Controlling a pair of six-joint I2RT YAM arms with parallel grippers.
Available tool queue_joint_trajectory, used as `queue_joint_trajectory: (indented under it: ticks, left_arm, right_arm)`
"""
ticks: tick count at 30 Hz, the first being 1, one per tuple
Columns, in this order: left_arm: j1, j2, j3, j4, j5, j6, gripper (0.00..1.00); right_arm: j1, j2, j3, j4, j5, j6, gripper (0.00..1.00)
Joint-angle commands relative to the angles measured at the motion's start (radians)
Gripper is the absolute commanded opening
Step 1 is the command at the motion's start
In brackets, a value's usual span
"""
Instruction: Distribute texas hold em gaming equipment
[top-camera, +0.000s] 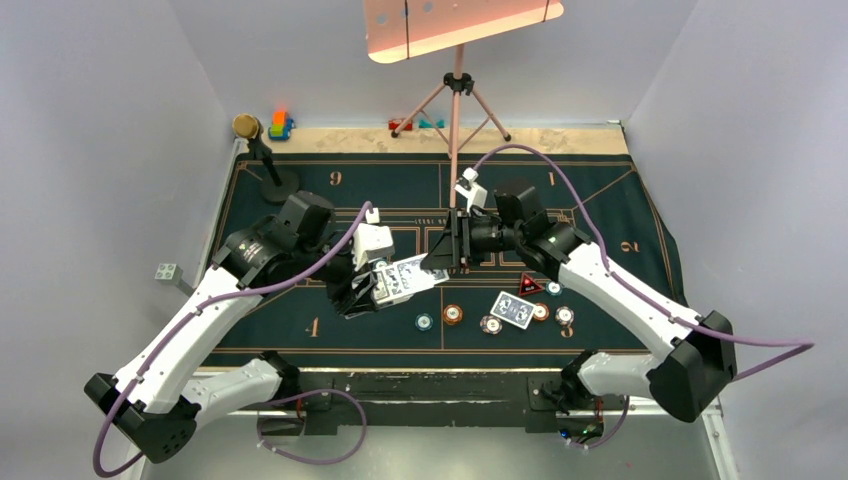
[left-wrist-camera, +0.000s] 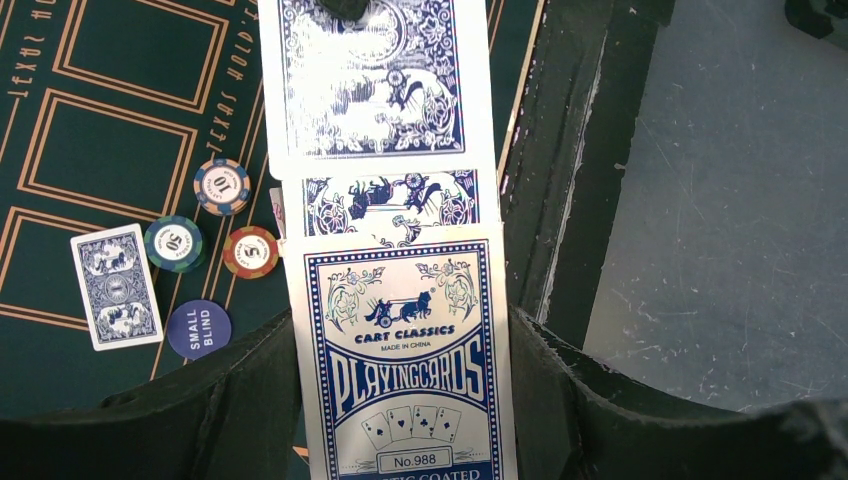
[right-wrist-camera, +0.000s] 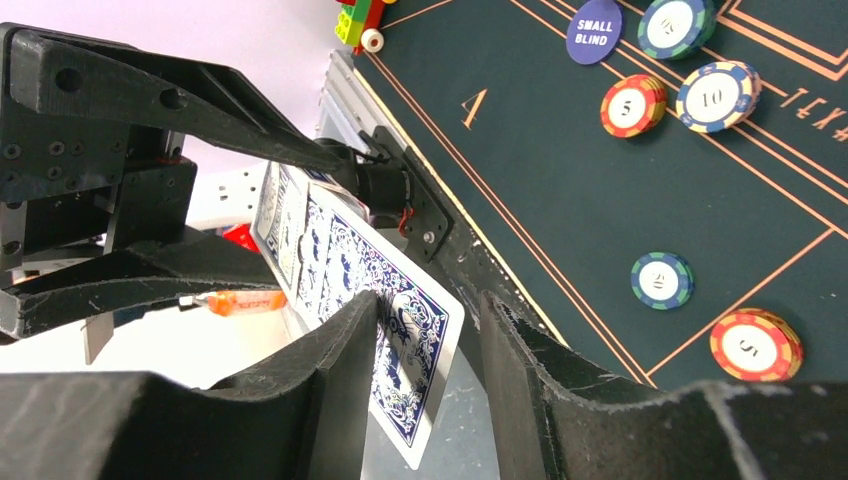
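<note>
My left gripper (left-wrist-camera: 402, 330) is shut on a blue and white playing-card box (left-wrist-camera: 400, 370), held above the mat's near middle (top-camera: 400, 280). Blue-backed cards (left-wrist-camera: 370, 80) stick out of the box's far end. My right gripper (right-wrist-camera: 428, 310) straddles the end of the outermost card (right-wrist-camera: 340, 260). Its left finger touches the card and its right finger stands clear, so the jaws are open. On the mat lie one blue-backed card (top-camera: 513, 309), several poker chips (top-camera: 453, 314), a red-black triangular marker (top-camera: 529, 285) and a dark blue "small blind" disc (left-wrist-camera: 198, 329).
A green felt poker mat (top-camera: 300, 330) covers the table. A gold-topped black stand (top-camera: 262, 150) and toy blocks (top-camera: 281, 124) sit at the back left. A pink tripod (top-camera: 457, 100) stands at the back middle. The table's metal near edge (left-wrist-camera: 700, 200) runs along the front of the mat.
</note>
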Motion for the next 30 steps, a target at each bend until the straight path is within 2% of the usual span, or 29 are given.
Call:
queue_joint_trajectory:
  ticks: [1,8,15,20,27,30]
  left_arm:
    - [0.003,-0.018,0.038,0.035,0.039,0.002,0.0]
    - [0.004,-0.017,0.035,0.035,0.039,0.002,0.0]
    - [0.004,-0.018,0.032,0.034,0.036,0.002,0.0]
    - [0.004,-0.02,0.034,0.033,0.036,0.003,0.0]
    - [0.004,-0.024,0.028,0.031,0.034,0.005,0.0]
    - [0.004,-0.024,0.026,0.031,0.034,0.006,0.0]
  right_arm:
    - [-0.018,-0.049,0.03,-0.061,0.045,-0.057,0.44]
    - [-0.037,-0.071,0.052,-0.08,0.056,-0.066,0.37]
    - [-0.048,-0.087,0.068,-0.079,0.054,-0.063,0.13]
    - [-0.062,-0.096,0.102,-0.109,0.063,-0.07,0.02]
    - [-0.135,-0.118,0.177,-0.127,0.006,-0.071,0.0]
    - [-0.147,-0.114,0.196,-0.086,-0.043,-0.046,0.0]
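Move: The outer playing card, sliding out of the card box in my left hand, has its middle about 4 cm left and 2 cm back of my right hand point, a centimetre or so below. The box lies some 12 cm left, 5 cm back and slightly lower. On the table, 18 cm down, the orange chips are about 4 cm back and 2 cm right; the teal chip is 6 cm back and 4 cm left. From my left hand the card is about 9 cm right and 3 cm forward. With one right finger already on the card's back, I draw right about 2 cm while shutting my half-open fingers to pinch the card's outer end. Then I lift it away from the box, ending nearly 6 cm up, 4 cm right and 3 cm forward of where I started, wrist turning a little clockwise. My left hand stays still, keeping its grip on the box. ##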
